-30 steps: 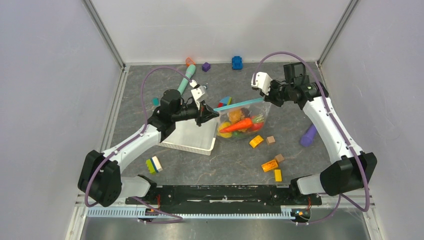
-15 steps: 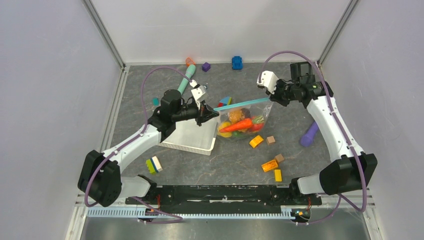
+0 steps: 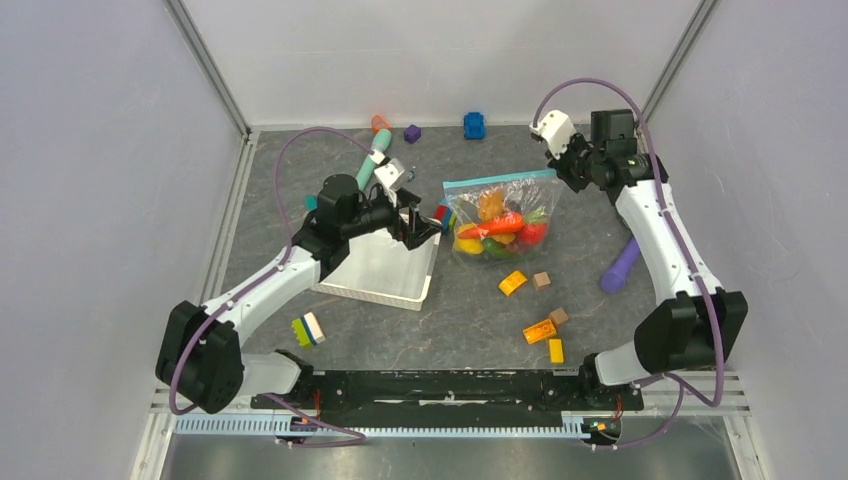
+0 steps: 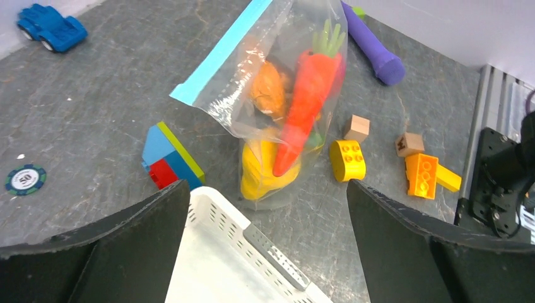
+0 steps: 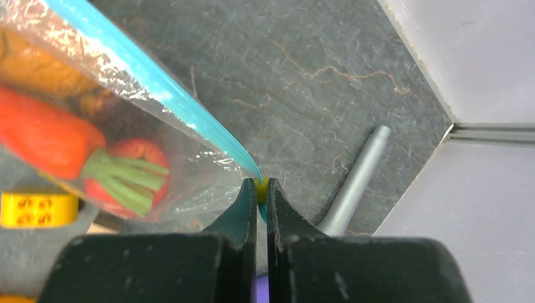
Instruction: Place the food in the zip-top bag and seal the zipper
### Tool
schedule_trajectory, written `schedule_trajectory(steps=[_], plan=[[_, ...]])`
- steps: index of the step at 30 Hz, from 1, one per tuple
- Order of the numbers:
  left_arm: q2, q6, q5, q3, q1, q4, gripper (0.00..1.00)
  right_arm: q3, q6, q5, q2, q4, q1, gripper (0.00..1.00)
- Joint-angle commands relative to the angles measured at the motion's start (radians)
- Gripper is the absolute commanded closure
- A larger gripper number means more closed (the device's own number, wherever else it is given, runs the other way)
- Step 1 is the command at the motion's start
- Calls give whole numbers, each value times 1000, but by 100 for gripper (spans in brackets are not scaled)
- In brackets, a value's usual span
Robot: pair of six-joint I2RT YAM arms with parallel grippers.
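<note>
The clear zip-top bag point(image 3: 500, 215) stands on the mat right of centre, its bottom resting on the table. Inside is the food: an orange carrot point(image 4: 309, 95), a yellow piece point(image 4: 262, 170) and a red piece point(image 5: 135, 164). The light-blue zipper point(image 3: 500, 179) runs along the bag's top edge. My right gripper point(image 3: 560, 170) is shut on the zipper's right end, a small yellow tab pinched between its fingertips point(image 5: 261, 187). My left gripper point(image 3: 420, 225) stands open over the basket's far corner, left of the bag and apart from it point(image 4: 266, 189).
A white mesh basket point(image 3: 385, 270) lies under my left gripper. A blue, red and green block point(image 4: 170, 158) sits left of the bag. Yellow, orange and wooden blocks point(image 3: 540, 330) lie in front. A purple toy point(image 3: 618, 270), a teal marker toy point(image 3: 372, 160) and a blue car point(image 3: 474, 125) are around.
My left gripper opened and let go of the bag's left end. My right gripper drew back and to the right with the zipper end, and the bag shifted right with it.
</note>
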Motion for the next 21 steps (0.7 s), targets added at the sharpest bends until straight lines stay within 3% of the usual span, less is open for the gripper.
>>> schedule_trajectory(steps=[1,6,10,16,21], plan=[[-38,-67,-126,41,3,46,0,81,248,158,86,172,-4,100],[-89,-113,-309,29,3,0,0,238,466,366,264,149,-47,100],[-136,-120,-421,1,2,-14,0,296,558,355,343,170,-141,100],[-174,-140,-592,-3,2,-84,0,206,554,355,371,390,-239,100],[-192,-182,-716,8,3,-153,0,212,521,374,435,447,-281,100]])
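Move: The shut fingers of my right hand still pinch the right end of the zipper. The food-filled part of the bag lies about 15 cm to this hand's left, 13 cm back and 12 cm lower. I take the bag towards the grey tube, roughly 25 cm to the right, 2 cm back and 20 cm down; the purple baton lies 25 cm back of that tube. From my empty left hand, the bag's middle is some 23 cm right, 3 cm ahead and 12 cm lower. Keeping my pinch on the zipper end, I swing my right hand forward, then sweep it right towards the far-right corner, about 17 cm right and 12 cm out in all, sinking some 4 cm and turning clockwise roughly 50 degrees. My left hand, already open and clear of the bag, backs away leftward and a bit forward and up, turning counter-clockwise. ##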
